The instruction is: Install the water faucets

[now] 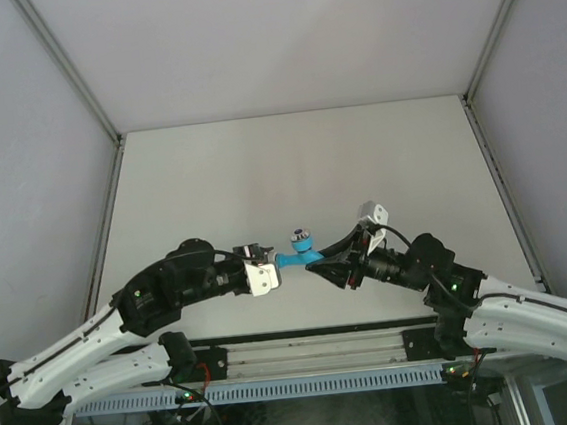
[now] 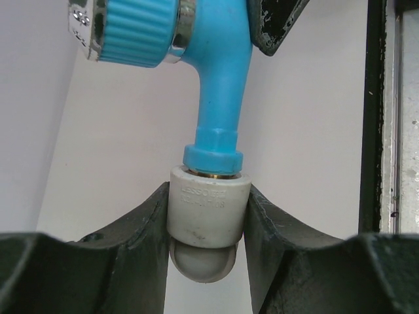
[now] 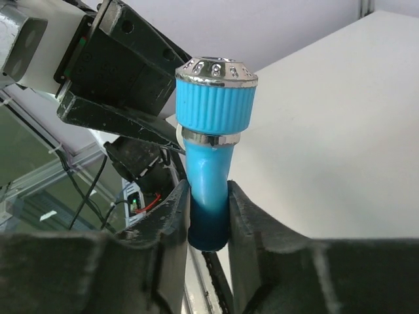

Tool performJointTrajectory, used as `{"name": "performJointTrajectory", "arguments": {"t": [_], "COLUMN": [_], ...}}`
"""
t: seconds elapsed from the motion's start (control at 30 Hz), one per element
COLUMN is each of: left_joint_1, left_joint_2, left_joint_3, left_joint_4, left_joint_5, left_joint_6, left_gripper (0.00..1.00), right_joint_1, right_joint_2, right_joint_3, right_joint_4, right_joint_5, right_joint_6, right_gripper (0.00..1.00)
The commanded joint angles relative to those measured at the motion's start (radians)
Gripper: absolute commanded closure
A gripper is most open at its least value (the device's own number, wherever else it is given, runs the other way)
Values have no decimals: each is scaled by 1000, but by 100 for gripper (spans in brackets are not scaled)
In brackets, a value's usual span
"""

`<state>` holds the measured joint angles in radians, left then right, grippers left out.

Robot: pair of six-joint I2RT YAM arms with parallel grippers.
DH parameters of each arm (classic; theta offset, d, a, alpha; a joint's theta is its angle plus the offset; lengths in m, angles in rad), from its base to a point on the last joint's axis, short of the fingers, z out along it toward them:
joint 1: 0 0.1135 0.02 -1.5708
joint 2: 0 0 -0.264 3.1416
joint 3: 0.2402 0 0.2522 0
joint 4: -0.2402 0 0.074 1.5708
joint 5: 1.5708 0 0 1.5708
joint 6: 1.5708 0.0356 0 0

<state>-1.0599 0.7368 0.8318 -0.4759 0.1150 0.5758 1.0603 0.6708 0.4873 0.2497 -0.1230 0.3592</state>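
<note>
One of the water faucets (image 1: pixel 299 253), bright blue with a ribbed handle and a chrome cap, hangs above the table between both arms. Its lower end sits in a white-grey pipe fitting (image 2: pixel 208 204), and my left gripper (image 2: pixel 208 196) is shut on that fitting. In the right wrist view the faucet (image 3: pixel 215 108) stands upright, with my right gripper (image 3: pixel 209 199) part open around its blue spout. From above, the left gripper (image 1: pixel 267 273) and right gripper (image 1: pixel 322 261) face each other, a short gap apart. The faucet's threaded end is hidden inside the fitting.
The white table (image 1: pixel 299 161) stretches back to grey walls, with metal rails (image 1: pixel 107 204) along both sides. A black and aluminium frame (image 1: pixel 307 356) carrying the arm bases and cables runs along the near edge.
</note>
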Motion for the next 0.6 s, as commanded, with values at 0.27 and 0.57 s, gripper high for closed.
{"name": "performJointTrajectory", "arguments": {"t": [0.27,0.57], "left_joint_1": [-1,0], "left_joint_2": [-15,-28], "left_joint_3": [-5,-3], "left_joint_4": [84,79], "left_joint_5": [19,13], "left_joint_6": [-4,-1], "left_gripper": [100,100], "right_joint_1": [-6,-6], "right_joint_2": [37,-13], "right_joint_3": [48,49], "right_joint_4": [70,-72], "right_joint_5": [-49,-12], "right_joint_6": [-32,-266], "right_gripper": [59,39]}}
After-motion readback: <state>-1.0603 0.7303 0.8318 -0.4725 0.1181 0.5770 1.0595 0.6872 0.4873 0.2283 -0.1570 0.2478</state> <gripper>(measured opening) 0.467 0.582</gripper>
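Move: The right fingers are already shut on the blue faucet's spout, right at the hand point. From there the knob stands roughly 4 cm ahead, 3 cm to the left and a couple of centimetres higher, and the white fitting into which the faucet is joined lies about 9 cm to the left, nearly level fore and aft. From the left hand, which holds that fitting, the spout is some 9 cm to the right, neither ahead nor back. The right hand lets go of the faucet's spout, its fingers spreading from a pinch to over half open, while it eases less than 1 cm left and back and then returns, sinking about 1 cm by the end so that the spout is left hanging free between the open fingertips. Its wrist tips only some 5 degrees, and the left hand stays put, keeping its grip on the white fitting as it carries the faucet alone. ##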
